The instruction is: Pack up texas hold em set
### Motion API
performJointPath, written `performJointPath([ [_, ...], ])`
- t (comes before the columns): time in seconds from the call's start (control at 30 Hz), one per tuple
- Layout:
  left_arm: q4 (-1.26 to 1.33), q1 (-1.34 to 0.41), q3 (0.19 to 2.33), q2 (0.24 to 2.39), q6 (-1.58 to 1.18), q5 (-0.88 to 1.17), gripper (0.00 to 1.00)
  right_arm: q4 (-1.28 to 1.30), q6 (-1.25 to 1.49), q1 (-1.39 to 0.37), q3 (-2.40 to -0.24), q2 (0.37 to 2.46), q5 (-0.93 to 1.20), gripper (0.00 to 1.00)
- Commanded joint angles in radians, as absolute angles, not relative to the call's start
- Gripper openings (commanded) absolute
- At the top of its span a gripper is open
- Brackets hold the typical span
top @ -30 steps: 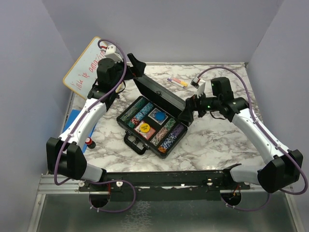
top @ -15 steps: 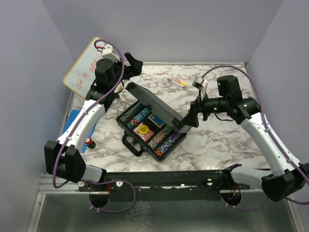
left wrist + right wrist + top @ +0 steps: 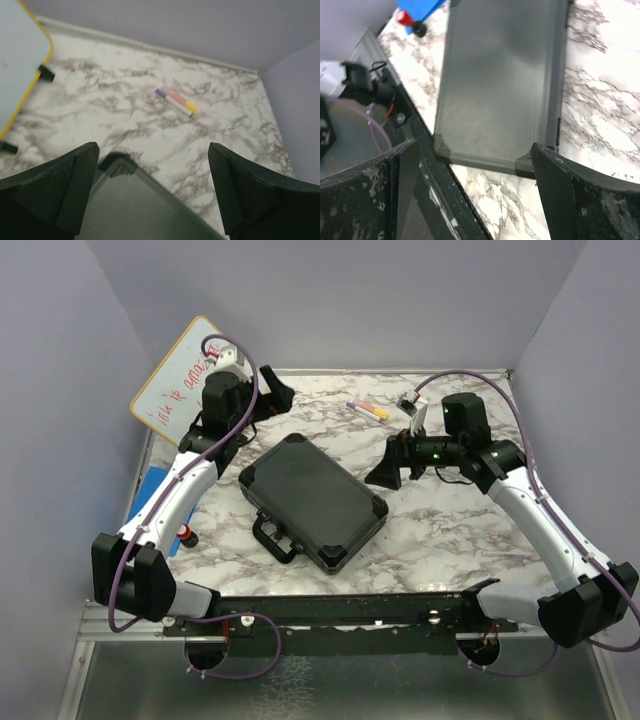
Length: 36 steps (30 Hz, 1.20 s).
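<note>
The black briefcase (image 3: 312,498) of the texas hold em set lies shut and flat in the middle of the marble table, its handle (image 3: 275,538) toward the near edge. Chips, cards and discs are hidden inside. My left gripper (image 3: 272,390) hovers open behind the case's far corner; in the left wrist view that gripper (image 3: 152,147) frames the lid's corner (image 3: 130,205) with nothing between its fingers. My right gripper (image 3: 385,472) stands open just right of the case. The right wrist view has this gripper (image 3: 472,145) empty, above the smooth lid (image 3: 500,75).
A white dry-erase board (image 3: 175,375) leans at the back left. A purple and white marker and a pink and yellow one lie at the back centre. A blue pad (image 3: 150,490) and a small red-capped thing (image 3: 184,534) sit at the left edge. A black rail (image 3: 330,610) runs along the near edge.
The briefcase lid has swung down from upright to fully shut, hiding the chips and discs. Both grippers have drawn back slightly from the lid and stay open.
</note>
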<state>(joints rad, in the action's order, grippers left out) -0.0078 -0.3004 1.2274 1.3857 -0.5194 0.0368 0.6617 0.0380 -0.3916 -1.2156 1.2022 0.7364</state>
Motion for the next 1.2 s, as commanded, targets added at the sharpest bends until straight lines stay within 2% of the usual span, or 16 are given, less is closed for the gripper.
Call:
performJointPath([
  [0.0,-0.256,-0.296,1.119,1.334,-0.576,-0.015,0.99,0.539,0.202,-0.394,-1.179,1.298,0.52,0.97],
  [0.23,-0.413,-0.287,0.908,1.246,-0.555,-0.006,0.99,0.585,0.263,-0.398,-1.176,1.435,0.38,0.97],
  [0.47,-0.412,-0.236,0.791,1.195,-0.543,0.178,0.99,0.598,0.296,-0.398,-1.124,1.498,0.414,0.98],
  [0.77,-0.507,-0.218,0.805,1.172,-0.504,0.105,0.99,0.574,0.359,-0.398,-1.048,1.459,0.446,0.99],
  [1.0,-0.469,-0.21,0.919,1.248,-0.303,0.195,0.99,0.516,0.461,-0.398,-0.95,1.433,0.52,0.99],
  [1.17,-0.567,-0.206,0.913,1.275,-0.345,0.111,0.99,0.553,0.536,-0.397,-0.9,1.438,0.484,0.99],
])
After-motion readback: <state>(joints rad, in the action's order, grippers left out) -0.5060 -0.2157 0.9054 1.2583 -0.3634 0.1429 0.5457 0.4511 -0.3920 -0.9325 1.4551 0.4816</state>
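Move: The poker case lies shut and askew between the hands. Its left corner is about 11 cm back, 8 cm left and 26 cm below the left hand, with the case handle some 24 cm back and 3 cm right of that hand and the red-capped bottle 24 cm back, 19 cm left. The case's right corner is roughly 3 cm ahead, 3 cm left and 22 cm below the right hand; the markers lie about 28 cm ahead of that hand and 6 cm left. The left hand drops nearly 20 cm while drawing back about 13 cm and a little left, its fingers tipping down, to come in low over the case's left corner, easing forward by a centimetre or so at the end. The right hand sinks some 17 cm to the right corner, swinging forward about 6 cm early and then back again as it tips down and turns clockwise, so that the corner sits in view between its fingers; both grippers stay wide open, and whether either touches the case can't be told. ##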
